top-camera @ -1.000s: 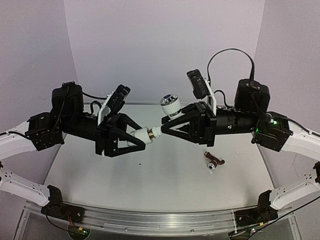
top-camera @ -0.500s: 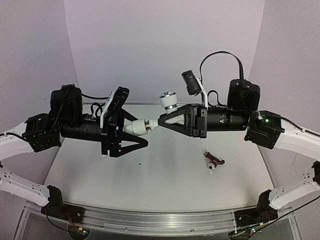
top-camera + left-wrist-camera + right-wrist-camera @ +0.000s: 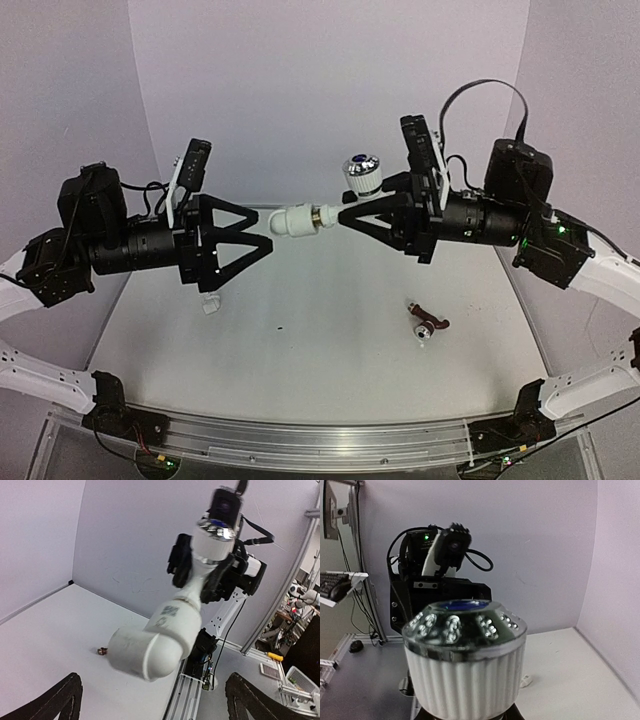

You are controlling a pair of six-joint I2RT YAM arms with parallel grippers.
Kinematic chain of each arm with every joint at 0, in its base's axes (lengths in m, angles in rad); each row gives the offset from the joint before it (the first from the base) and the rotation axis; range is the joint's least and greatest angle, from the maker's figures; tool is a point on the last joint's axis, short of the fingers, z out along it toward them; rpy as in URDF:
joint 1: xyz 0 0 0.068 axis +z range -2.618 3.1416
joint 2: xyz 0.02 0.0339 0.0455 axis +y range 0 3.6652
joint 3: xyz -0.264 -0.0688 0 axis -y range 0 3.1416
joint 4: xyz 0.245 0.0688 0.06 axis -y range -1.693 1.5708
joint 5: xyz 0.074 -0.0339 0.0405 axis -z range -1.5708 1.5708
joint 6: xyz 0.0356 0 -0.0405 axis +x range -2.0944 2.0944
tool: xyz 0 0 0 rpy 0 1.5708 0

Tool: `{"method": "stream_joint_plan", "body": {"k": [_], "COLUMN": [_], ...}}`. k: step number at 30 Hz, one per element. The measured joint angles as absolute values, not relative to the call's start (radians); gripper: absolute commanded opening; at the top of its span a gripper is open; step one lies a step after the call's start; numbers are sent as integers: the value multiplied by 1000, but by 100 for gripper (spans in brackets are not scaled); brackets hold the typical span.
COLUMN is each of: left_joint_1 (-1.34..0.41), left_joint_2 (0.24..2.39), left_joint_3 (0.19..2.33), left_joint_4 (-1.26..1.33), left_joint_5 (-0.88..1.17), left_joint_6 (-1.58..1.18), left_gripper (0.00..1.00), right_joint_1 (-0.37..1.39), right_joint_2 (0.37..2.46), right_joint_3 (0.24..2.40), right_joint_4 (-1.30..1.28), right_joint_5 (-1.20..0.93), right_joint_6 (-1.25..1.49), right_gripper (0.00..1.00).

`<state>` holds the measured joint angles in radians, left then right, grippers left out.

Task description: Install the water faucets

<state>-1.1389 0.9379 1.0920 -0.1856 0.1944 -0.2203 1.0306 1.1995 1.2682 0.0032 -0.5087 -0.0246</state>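
Note:
My right gripper [image 3: 348,216] is shut on a water faucet [image 3: 340,214], held in the air above the table's back. Its silvery knob [image 3: 362,172] with the blue centre points up, and fills the right wrist view as the knob [image 3: 465,650]. A white elbow fitting [image 3: 293,220] sits on the faucet's brass end [image 3: 322,213]. My left gripper [image 3: 260,230] stands open just left of the fitting, not touching it. In the left wrist view the elbow fitting [image 3: 150,650] hangs between and beyond the spread fingers [image 3: 70,695].
A small brown and silvery part [image 3: 428,325] lies on the white table [image 3: 320,370] at the right. A small white piece [image 3: 208,305] lies under the left gripper. An aluminium rail [image 3: 300,440] runs along the near edge.
The left gripper has opened, let go of the elbow fitting and drawn back to the left. The right gripper has moved up and right with the faucet and fitting.

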Motion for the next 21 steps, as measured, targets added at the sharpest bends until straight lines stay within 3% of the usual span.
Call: {"method": "stream_joint_plan", "body": {"k": [9,14,21], "left_joint_1": [-1139,-1139,-1103], "left_joint_2": [906,907,1119], "left_joint_3": [1036,1026,1137], "left_joint_4": [-115,-70,-50], "left_joint_5": [163,286,525], "left_joint_6": [-474,-528,-625], "left_gripper": [100,100,100], "right_joint_1": [1030,1030,1030], "right_joint_2": [1091,1047,1069], "right_joint_3": [1252,1179,1114], "right_joint_4": [15,59,110], "right_joint_5": [-544,-575,-635], "right_joint_6": [-558,-799,-995], "right_gripper": [0,0,0]}}
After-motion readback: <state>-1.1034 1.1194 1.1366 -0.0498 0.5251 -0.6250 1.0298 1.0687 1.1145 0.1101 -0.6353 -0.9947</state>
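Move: The white elbow, already on the end of the white faucet, is about 4 cm to the right of my open left hand, some 1 cm ahead and level with it. The brass thread joining them is about 7 cm to the right and 1 cm ahead of that hand. From my right hand, which grips the faucet, the elbow is about 7 cm to the left and 1 cm back, level. The faucet's chrome knob stands roughly 5 cm straight above my right hand. Keeping my grip on the faucet, I roll my right wrist nearly 60 degrees so its top tips back towards my bases; that hand rises some 3 cm, sinks again, and ends about 4 cm back and 3 cm right. My left fingers stay wide open: that hand eases forward slightly, draws back about 3 cm, then pushes right some 5 cm to bring them around the elbow, its top rolling forward. ##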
